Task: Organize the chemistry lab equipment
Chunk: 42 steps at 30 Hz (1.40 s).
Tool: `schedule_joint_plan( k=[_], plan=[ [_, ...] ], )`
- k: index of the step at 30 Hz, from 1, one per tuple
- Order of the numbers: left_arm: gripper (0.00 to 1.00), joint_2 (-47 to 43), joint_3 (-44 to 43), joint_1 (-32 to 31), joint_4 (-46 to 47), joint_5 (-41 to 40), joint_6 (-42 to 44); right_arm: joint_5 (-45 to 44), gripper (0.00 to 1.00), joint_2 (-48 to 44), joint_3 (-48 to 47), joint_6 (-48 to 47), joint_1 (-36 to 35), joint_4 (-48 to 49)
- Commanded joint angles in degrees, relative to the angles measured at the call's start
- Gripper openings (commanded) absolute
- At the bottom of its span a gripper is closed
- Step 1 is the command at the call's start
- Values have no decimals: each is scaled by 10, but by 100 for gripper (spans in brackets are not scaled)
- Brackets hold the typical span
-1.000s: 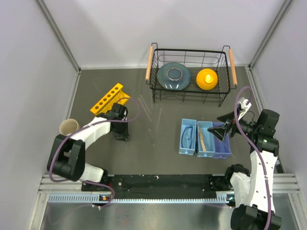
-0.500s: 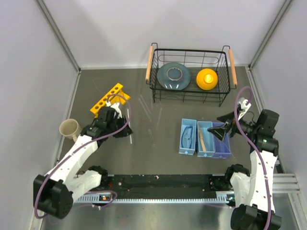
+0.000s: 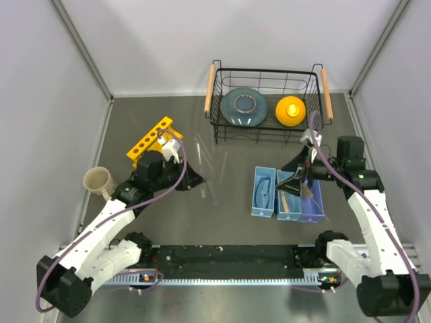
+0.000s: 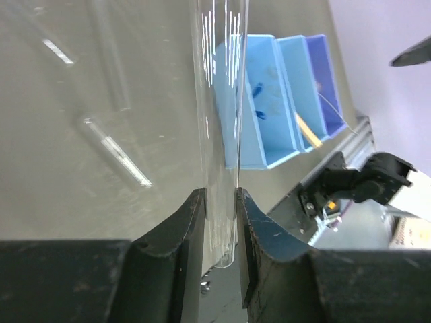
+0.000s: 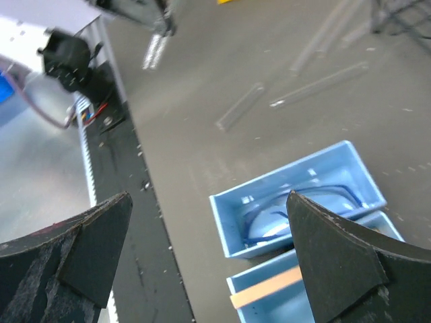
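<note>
My left gripper [image 3: 192, 179] hangs over the dark table, right of the yellow six-hole rack [image 3: 153, 138]. In the left wrist view it [image 4: 220, 205] is shut on a thin clear glass tube [image 4: 219, 128], which runs out past the fingertips. More clear tubes [image 3: 203, 152] lie loose on the table [image 5: 322, 85]. My right gripper [image 3: 300, 176] is wide open above the blue bins, holding nothing [image 5: 209, 229]. The blue-rimmed safety glasses [image 5: 300, 214] lie in the left bin [image 3: 264, 193]. The tan wooden clamp [image 5: 266, 288] lies in the middle bin [image 3: 288, 196].
A black wire basket [image 3: 268, 75] with wooden handles stands at the back, holding a blue-grey plate [image 3: 244, 107] and a yellow object [image 3: 291, 111]. A beige cup [image 3: 97, 180] sits near the left wall. A third, darker blue bin [image 3: 312, 204] adjoins the other two.
My left arm has swung right, away from beside the rack, carrying the glass tube. My right arm has shifted inward, so its open gripper now sits over the bins.
</note>
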<state>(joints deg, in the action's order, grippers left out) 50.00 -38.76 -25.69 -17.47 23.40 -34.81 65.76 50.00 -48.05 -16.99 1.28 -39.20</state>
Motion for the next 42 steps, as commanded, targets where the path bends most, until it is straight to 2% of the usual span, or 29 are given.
schedule_joint_plan(
  k=[1,10,13,14,17,22,27,30,33,34,37,40,42],
  plan=[
    [4,-5,-31,-70,110,-15,-53,-23,99,38,-58,-11,-107,-7],
    [4,61,-44,-196,312,-95,-135,-8,99,127,-101,91,-232,25],
    [4,89,-50,-219,357,-127,-155,-7,99,143,-93,165,-248,92],
    [4,95,-54,-224,372,-135,-157,-5,99,147,-89,223,-249,114],
    [4,116,-68,-240,391,-168,-161,3,99,155,-79,330,-249,198],
    [4,144,-95,-260,393,-214,-165,-14,95,170,-76,377,-265,250],
    [4,157,-98,-272,398,-229,-175,-8,81,179,-60,420,-266,300],
    [4,160,-95,-277,403,-253,-177,-3,68,184,-58,439,-265,316],
    [4,159,-94,-281,401,-257,-174,1,51,188,-55,451,-265,330],
    [4,157,-96,-282,395,-259,-173,2,39,189,-52,461,-265,336],
    [4,153,-96,-284,387,-265,-168,3,21,192,-49,465,-265,346],
    [6,147,-92,-284,383,-268,-164,5,12,192,-47,467,-265,347],
    [7,143,-92,-284,379,-268,-159,7,10,190,-42,465,-266,350]
  ],
)
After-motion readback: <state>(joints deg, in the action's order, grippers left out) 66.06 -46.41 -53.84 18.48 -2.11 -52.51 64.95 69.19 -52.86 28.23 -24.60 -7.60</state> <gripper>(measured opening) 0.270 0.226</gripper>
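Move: The left hand already holds a clear test tube upright; it is bound for the open right gripper, some 27 cm to its right, about level ahead and 5 cm higher. From the right hand, the tube's middle lies about 27 cm left and 4 cm ahead, near its height. Below the right hand by 20 cm, the first blue bin sits about 5 cm left and 2 cm ahead, the middle bin 4 cm right and 2 cm ahead. The right fingers close on the test tube near its lower end, just under the left fingers, which keep their grip. To meet there, the left hand carries the tube about 15 cm right and 11 cm up, tilting some 25 degrees, while the right hand comes about 12 cm left and slightly up, rolling, then shuts late once nearly still. ##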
